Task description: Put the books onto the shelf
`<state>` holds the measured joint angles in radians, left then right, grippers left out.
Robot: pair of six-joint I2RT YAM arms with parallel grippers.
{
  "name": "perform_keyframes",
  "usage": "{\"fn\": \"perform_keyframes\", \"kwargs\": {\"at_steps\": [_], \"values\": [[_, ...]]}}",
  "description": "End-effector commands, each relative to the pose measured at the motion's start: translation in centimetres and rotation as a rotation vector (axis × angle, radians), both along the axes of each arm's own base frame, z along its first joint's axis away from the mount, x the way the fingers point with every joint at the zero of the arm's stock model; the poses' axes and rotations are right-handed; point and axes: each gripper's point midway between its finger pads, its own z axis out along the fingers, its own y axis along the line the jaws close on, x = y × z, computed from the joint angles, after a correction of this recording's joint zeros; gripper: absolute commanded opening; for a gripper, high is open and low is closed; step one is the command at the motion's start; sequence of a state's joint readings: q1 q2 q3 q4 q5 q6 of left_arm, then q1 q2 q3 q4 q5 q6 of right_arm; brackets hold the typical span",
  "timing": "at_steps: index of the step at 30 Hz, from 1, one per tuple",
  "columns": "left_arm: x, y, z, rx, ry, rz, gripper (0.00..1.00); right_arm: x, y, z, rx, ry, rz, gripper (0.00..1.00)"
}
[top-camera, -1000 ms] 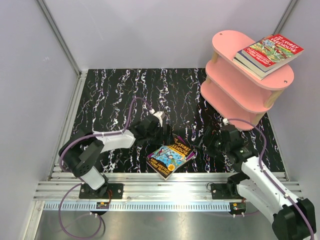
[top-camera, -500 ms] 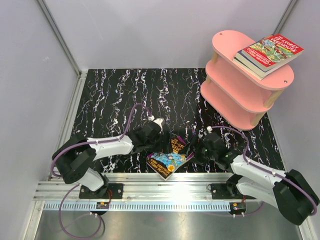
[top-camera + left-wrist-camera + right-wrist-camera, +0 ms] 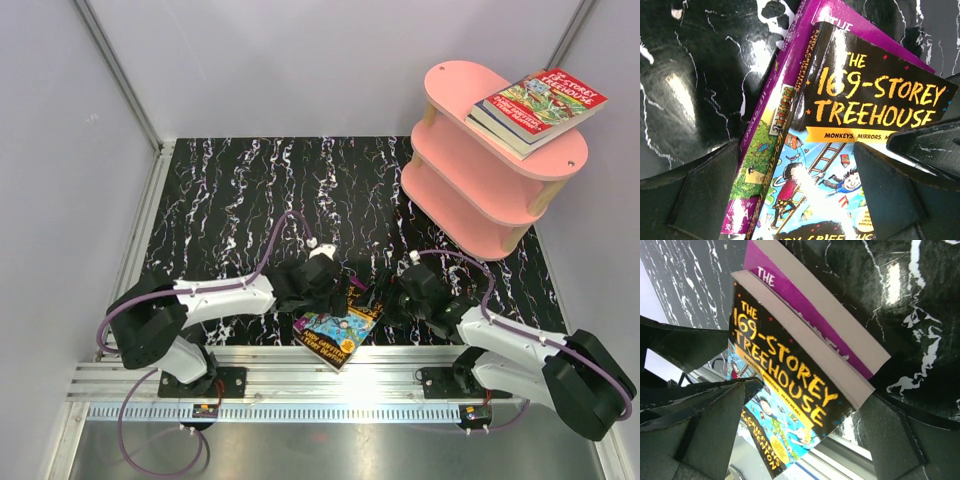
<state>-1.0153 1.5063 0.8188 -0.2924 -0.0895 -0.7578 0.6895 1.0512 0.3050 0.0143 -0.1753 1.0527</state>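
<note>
A black-covered "169-Storey Treehouse" book [image 3: 338, 330] lies on a purple book [image 3: 358, 285] at the mat's near edge. My left gripper [image 3: 332, 290] is low at the stack's left side and my right gripper [image 3: 385, 300] at its right side. In the left wrist view the black book [image 3: 865, 110] and the purple book [image 3: 790, 65] lie between the wide-open jaws of the left gripper [image 3: 800, 200]. The right gripper [image 3: 805, 440] is open too, over the black book [image 3: 785, 385] and purple book [image 3: 805, 310]. The pink shelf [image 3: 460, 160] stands far right, with a red book [image 3: 540, 100] stacked on another on top.
A black marbled mat [image 3: 250, 190] covers the table. An aluminium rail [image 3: 300, 385] runs along its near edge, and the black book's near corner reaches over it. Pale walls close in the left, back and right sides.
The right arm has come down and inward to the stack, the left gripper moving toward the near edge, the right gripper moving left. The books have shifted slightly toward the near edge.
</note>
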Motion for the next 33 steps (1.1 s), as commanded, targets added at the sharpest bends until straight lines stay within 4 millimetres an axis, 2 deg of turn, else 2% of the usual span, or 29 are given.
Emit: {"fn": "perform_keyframes", "kwargs": {"at_steps": [1, 4, 7, 8, 12, 13, 19, 21, 23, 24, 26, 27, 28, 29, 33], "values": [[-1.0, -0.9, 1.7, -0.010, 0.005, 0.009, 0.99, 1.3, 1.4, 3.4, 0.071, -0.083, -0.008, 0.99], [-1.2, -1.3, 1.8, -0.017, 0.007, 0.003, 0.99, 1.1, 1.2, 3.8, 0.075, -0.090, -0.009, 0.89], [-1.3, -1.8, 1.6, -0.021, 0.010, -0.005, 0.99, 1.0, 1.1, 4.3, 0.086, -0.104, -0.008, 0.60], [-1.3, -1.9, 1.5, -0.023, 0.012, -0.008, 0.99, 0.6, 0.7, 3.8, 0.069, -0.083, -0.011, 0.43], [-1.3, -2.2, 1.4, -0.023, 0.016, -0.016, 0.99, 0.1, 0.4, 4.2, 0.071, -0.091, -0.010, 0.15], [-1.3, -2.2, 1.4, -0.025, 0.015, -0.016, 0.99, 0.0, 0.1, 4.1, 0.058, -0.085, -0.013, 0.12], [-1.2, -2.0, 1.2, -0.014, 0.009, -0.011, 0.99, -0.6, -0.4, 5.4, 0.040, -0.086, 0.004, 0.13], [-1.2, -2.1, 1.3, -0.018, 0.007, -0.015, 0.99, -0.8, -0.6, 5.7, 0.033, -0.084, 0.010, 0.02], [-1.0, -2.1, 1.8, -0.022, -0.007, -0.015, 0.99, -0.8, -0.7, 6.5, 0.036, -0.105, 0.013, 0.00], [-0.7, -2.1, 2.2, -0.022, -0.020, -0.014, 0.99, -0.9, -1.0, 6.4, 0.016, -0.099, 0.007, 0.00], [0.1, -1.5, 3.4, -0.008, -0.056, -0.003, 0.99, -0.6, -1.3, 8.0, 0.009, -0.139, 0.007, 0.00], [0.6, -1.1, 3.9, -0.008, -0.067, 0.007, 0.99, -0.7, -1.8, 7.9, -0.021, -0.134, -0.001, 0.00], [1.0, -0.7, 4.4, -0.003, -0.081, 0.002, 0.99, -0.5, -1.9, 9.0, -0.024, -0.160, 0.001, 0.00], [1.4, -0.5, 5.6, -0.026, -0.103, 0.003, 0.99, -0.5, -2.1, 9.4, -0.031, -0.171, 0.000, 0.00], [3.7, 0.7, 8.9, -0.095, -0.182, 0.024, 0.99, -0.6, -2.6, 9.6, -0.079, -0.166, 0.011, 0.01]]}}
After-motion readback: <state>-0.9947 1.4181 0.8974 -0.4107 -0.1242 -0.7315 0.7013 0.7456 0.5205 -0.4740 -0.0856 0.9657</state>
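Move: At the open right fingers is the upper right-hand corner of the 169-Storey book; its middle lies about 6 cm to that hand's left and 4 cm back, roughly level or just below. The 117-Storey book is under it, its middle some 7 cm left, 3 cm back and 4 cm lower. The pink shelf stands roughly 22 cm ahead and 23 cm right. From the left hand, the 169-Storey book's middle is about 4 cm back and 2 cm below. Closing over the thickness of the 169-Storey book, the right fingers pinch its upper right-hand corner, then carry it up, slowly at first and faster later, some 8 cm in all with a drift of about 3 cm to the right. The left hand, fingers wide open beside the spine, eases back slightly, waits, then rises about 4 cm and forward away from the books. ##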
